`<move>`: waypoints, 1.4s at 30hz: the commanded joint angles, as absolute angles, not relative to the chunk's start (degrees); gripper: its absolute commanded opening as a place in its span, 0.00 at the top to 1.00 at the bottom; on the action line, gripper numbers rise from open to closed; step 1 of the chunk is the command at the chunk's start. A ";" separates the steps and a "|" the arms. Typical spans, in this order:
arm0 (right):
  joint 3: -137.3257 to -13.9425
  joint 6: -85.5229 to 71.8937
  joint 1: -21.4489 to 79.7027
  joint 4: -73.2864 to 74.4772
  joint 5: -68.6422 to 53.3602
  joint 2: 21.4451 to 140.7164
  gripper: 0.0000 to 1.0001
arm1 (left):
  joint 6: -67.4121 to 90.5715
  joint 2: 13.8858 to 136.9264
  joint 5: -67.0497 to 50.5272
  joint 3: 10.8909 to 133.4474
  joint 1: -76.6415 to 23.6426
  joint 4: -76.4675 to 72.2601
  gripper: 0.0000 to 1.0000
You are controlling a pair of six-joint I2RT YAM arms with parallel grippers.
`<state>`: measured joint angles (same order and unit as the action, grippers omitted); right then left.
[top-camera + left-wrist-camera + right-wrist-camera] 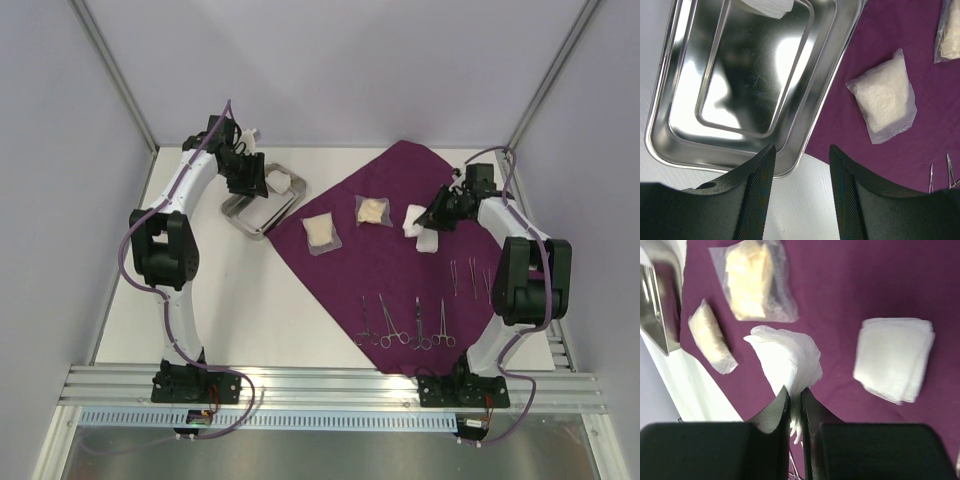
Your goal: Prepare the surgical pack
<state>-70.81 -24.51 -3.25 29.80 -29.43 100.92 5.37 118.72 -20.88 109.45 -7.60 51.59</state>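
The dark purple cloth (420, 270) lies spread on the table, and the steel tray (245, 222) sits off its left corner with a white gauze pad (278, 181) inside. My left gripper (802, 160) hangs open over the tray, holding nothing. My right gripper (795, 392) is shut on the edge of a white gauze pad (787, 360) above the cloth. A second stack of gauze (894, 357) lies beside it. Several steel clamps (405, 325) lie in a row on the cloth's near part.
Two clear bags of gauze (322, 232) (373, 211) lie on the cloth between the tray and my right gripper (428, 215). Tweezers rest by the right arm. Grey walls close in the table on three sides.
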 commanded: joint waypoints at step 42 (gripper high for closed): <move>-76.29 -15.82 -9.76 35.51 -24.26 112.32 0.41 | 3.52 115.66 -21.71 109.07 -7.82 51.68 0.44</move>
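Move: The right hand holds a white gauze pad. The gauze stack it is to be laid on lies about 3 cm to the hand's right, 1 cm back and 8 cm down; on the cloth, the nearer clear bag is roughly 7 cm ahead and 10 cm left, and the tweezers 10 cm back and 10 cm right. For the idle left hand, the stack is about 44 cm right, 10 cm back and 12 cm below. Still pinching the gauze pad, the right hand swings right and then sinks, some 4 cm across and 5.5 cm down onto the gauze stack, its fingers tipping about 10 degrees more towards straight down. Staying low there, it opens the fingers to a bit over half, letting go of the pad while easing another 2 cm or so to the right. ##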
